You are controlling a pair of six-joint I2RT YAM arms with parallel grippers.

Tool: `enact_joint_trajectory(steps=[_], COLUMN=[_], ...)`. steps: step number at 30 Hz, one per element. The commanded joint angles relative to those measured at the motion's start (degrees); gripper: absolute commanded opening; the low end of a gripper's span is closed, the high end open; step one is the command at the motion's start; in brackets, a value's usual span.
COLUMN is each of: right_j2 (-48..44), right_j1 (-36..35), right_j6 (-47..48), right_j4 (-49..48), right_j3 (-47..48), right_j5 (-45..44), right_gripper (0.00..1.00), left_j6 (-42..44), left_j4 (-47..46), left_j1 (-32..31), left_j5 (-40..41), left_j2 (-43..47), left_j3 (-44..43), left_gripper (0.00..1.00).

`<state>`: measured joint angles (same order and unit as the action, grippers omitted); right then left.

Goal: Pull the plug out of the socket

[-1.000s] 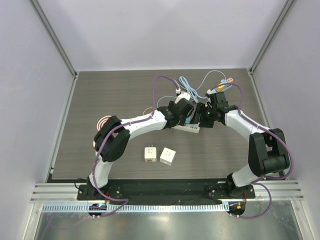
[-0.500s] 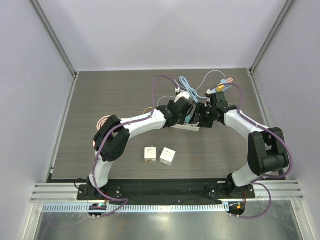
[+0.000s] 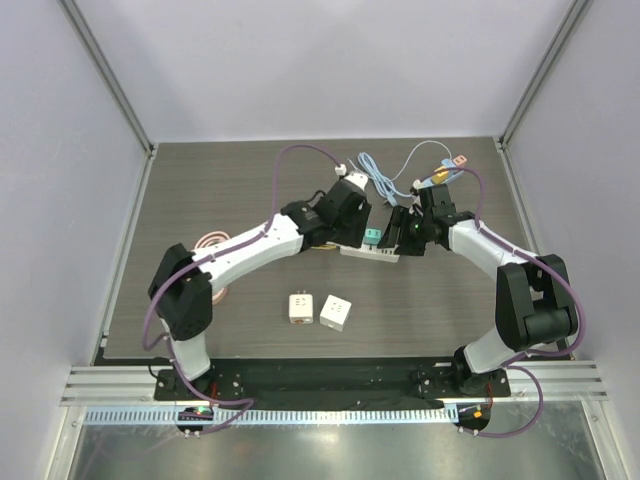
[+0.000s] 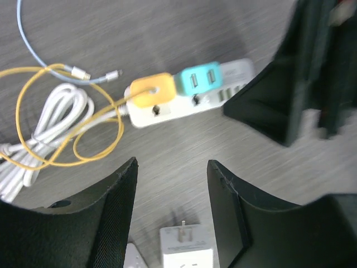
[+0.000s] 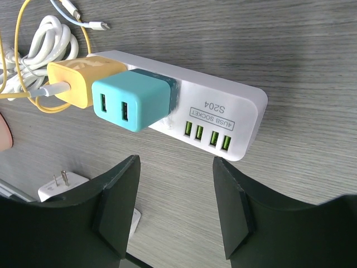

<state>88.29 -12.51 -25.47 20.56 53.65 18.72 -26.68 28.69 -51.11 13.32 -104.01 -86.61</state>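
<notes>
A white power strip (image 3: 372, 252) lies mid-table with a teal plug (image 3: 371, 236) and a yellow plug in it. In the right wrist view the teal plug (image 5: 131, 103) and the yellow plug (image 5: 78, 81) sit side by side in the strip (image 5: 223, 100). My right gripper (image 5: 175, 162) is open and empty just short of the strip; it shows in the top view (image 3: 398, 238) at the strip's right end. My left gripper (image 4: 172, 164) is open and empty, raised and back from the strip (image 4: 189, 106); it shows in the top view (image 3: 352, 232).
Two loose white adapters (image 3: 299, 308) (image 3: 335, 312) lie in front of the strip; one (image 4: 187, 248) shows below my left fingers. A white cable coil (image 4: 50, 120) and a yellow cable loop (image 4: 67, 134) lie left of the strip. More cables (image 3: 400, 180) lie behind.
My left arm swung its elbow left, and its gripper drew back up and left off the plugs. The teal plug now shows in the strip. The right arm stayed.
</notes>
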Motion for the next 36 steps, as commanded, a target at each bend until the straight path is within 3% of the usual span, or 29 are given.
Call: enact_joint_trajectory(steps=[1,4,5,8,9,11,15,19,24,29,36], right_j2=[-0.3,-0.7,-1.1,-1.9,-2.1,-2.6,-3.8,-5.1,-5.8,-6.5,-5.9], right_j1=[0.2,0.1,0.0,0.1,0.1,0.2,0.1,0.2,0.1,0.1,0.1], right_j6=[-0.3,-0.5,-0.4,0.0,0.0,0.1,-0.1,-0.1,0.2,0.6,0.6], right_j4=[-2.1,-2.2,-2.1,-2.1,-2.1,-2.0,-2.0,-1.8,-1.5,-1.2,-1.0], right_j3=[-0.1,-0.4,-0.6,-0.8,-0.9,-1.2,-1.6,-2.1,-2.8,-2.8,-2.3], right_j5=[0.9,1.2,1.4,1.9,1.9,2.5,3.0,3.2,3.5,3.5,3.6], right_gripper=[0.61,0.62,0.62,0.62,0.62,0.62,0.63,0.63,0.63,0.63,0.63], left_j6=[-2.9,-2.7,3.8,14.6,21.9,31.0,42.7,50.5,51.5,51.1,52.2], left_j4=[6.9,12.7,12.8,14.0,13.6,5.7,-1.2,-8.4,-14.7,-13.1,-13.1], left_j1=[3.1,7.0,7.6,8.7,8.9,9.9,9.9,10.0,10.0,9.8,9.8], left_j5=[-7.8,-16.0,-21.1,-21.2,-22.1,-24.0,-28.4,-33.9,-39.2,-40.8,-39.3], left_j2=[2.8,-0.5,-1.1,-2.3,-2.3,-1.0,-1.0,-3.3,-7.7,-12.4,-12.8], left_j3=[-8.4,-18.5,-20.2,-25.2,-25.2,-19.9,-12.1,-8.4,-8.0,-9.9,-6.3], left_gripper=[0.54,0.57,0.58,0.59,0.58,0.58,0.58,0.57,0.57,0.56,0.55])
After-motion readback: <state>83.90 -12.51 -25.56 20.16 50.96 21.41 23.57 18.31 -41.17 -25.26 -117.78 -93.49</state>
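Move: The orange plug on the white power strip is about 6 cm ahead of the left hand, 5 cm to its right and 11 cm below. The teal plug sits beside it, 5 cm farther right and about 1 cm nearer; the right-hand white cube lies about 10 cm behind the left hand and 2 cm to its left, 12 cm down. From the right hand the orange plug is some 11 cm left, 2 cm ahead and 4 cm lower. Swinging up and over, the left hand first climbs about 13 cm while reaching some 5 cm forward, then sinks about 17 cm with a drift to the right, towards the orange plug. Its wrist swings some 50 degrees clockwise until the half-open fingers point right along the strip, still short of contact. The right hand, still open, eases back and up slightly. ##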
